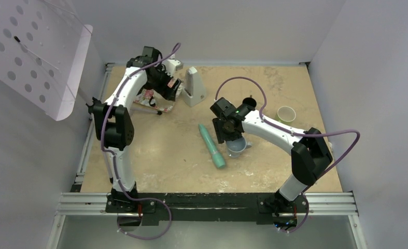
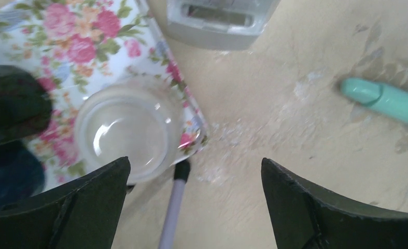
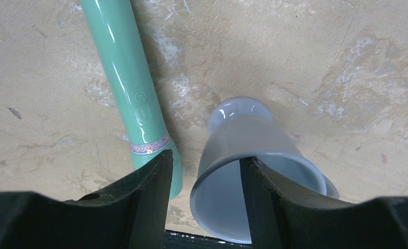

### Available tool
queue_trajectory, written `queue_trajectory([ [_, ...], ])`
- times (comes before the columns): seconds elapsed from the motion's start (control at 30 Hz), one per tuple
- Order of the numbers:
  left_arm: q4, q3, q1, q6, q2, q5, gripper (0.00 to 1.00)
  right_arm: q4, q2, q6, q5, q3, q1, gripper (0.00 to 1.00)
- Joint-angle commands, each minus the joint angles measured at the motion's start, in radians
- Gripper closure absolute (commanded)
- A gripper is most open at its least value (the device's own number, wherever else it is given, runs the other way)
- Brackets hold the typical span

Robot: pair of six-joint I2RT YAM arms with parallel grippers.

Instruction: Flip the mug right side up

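The blue-grey mug [image 1: 238, 147] stands on the table with its mouth up and its handle to the right. In the right wrist view the mug [image 3: 243, 135] has its base on the table and its mouth towards the camera. My right gripper [image 1: 226, 136] straddles the mug's left wall [image 3: 206, 158]. One finger is inside the mouth at the rim. The other is outside with a small gap to the wall, so the jaws are open. My left gripper [image 1: 173, 89] is open and empty at the back left, over a tray's corner [image 2: 195, 162].
A teal tube [image 1: 212, 146] lies just left of the mug [image 3: 134, 88]. A floral tray [image 2: 87, 41] holds a clear glass [image 2: 126, 129], with a lilac stick [image 2: 174, 202] beside it. A grey-white stand [image 1: 194, 87] and a green cup [image 1: 286, 113] stand further back.
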Motion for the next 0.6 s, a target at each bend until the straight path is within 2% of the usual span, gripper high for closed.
queue_trajectory([
  [0.0, -0.01, -0.022, 0.066, 0.229, -0.127, -0.13, 0.01, 0.005, -0.02, -0.006, 0.041, 0.026, 0.0, 0.46],
  [0.13, -0.138, 0.081, 0.153, 0.29, -0.028, -0.175, 0.14, 0.011, -0.026, -0.001, 0.042, 0.027, 0.0, 0.45],
  [0.2, -0.091, 0.034, 0.176, 0.304, -0.036, -0.145, 0.17, 0.02, -0.03, -0.006, 0.036, 0.037, 0.0, 0.45],
  [0.3, 0.007, -0.095, 0.172, 0.374, -0.063, -0.081, 0.17, 0.032, -0.016, -0.016, 0.024, 0.066, 0.001, 0.45],
  [0.37, 0.101, -0.147, 0.171, 0.354, -0.059, -0.063, 0.18, 0.028, 0.0, -0.023, 0.026, 0.083, 0.001, 0.45],
  [0.47, 0.2, -0.159, 0.166, 0.313, -0.016, -0.092, 0.25, 0.025, 0.01, -0.04, 0.02, 0.096, 0.002, 0.45],
  [0.57, 0.207, -0.129, 0.165, 0.292, 0.027, -0.075, 0.27, 0.021, 0.01, -0.045, 0.019, 0.1, 0.003, 0.45],
])
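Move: The cream mug stands bottom-up near the close right corner of the flowered tray, about 4 cm ahead of my left hand, 4 cm to its left and 8 cm below. The dark mug is some 10 cm farther out than the cream mug and 8 cm left of it. The white stand is about 13 cm to the cream mug's right, level with it. From my right hand the cream mug is roughly 24 cm ahead, 28 cm left and 5 cm lower. I swing my open left hand about 11 cm to the left, rising some 3 cm to pass over the cream mug, then sink nearly 8 cm beside its left flank, rolling the fingers about 13 degrees closer to straight down and narrowing them by a quarter. Late on, my right hand eases up and forward about 2 cm, leaving the grey mug. ##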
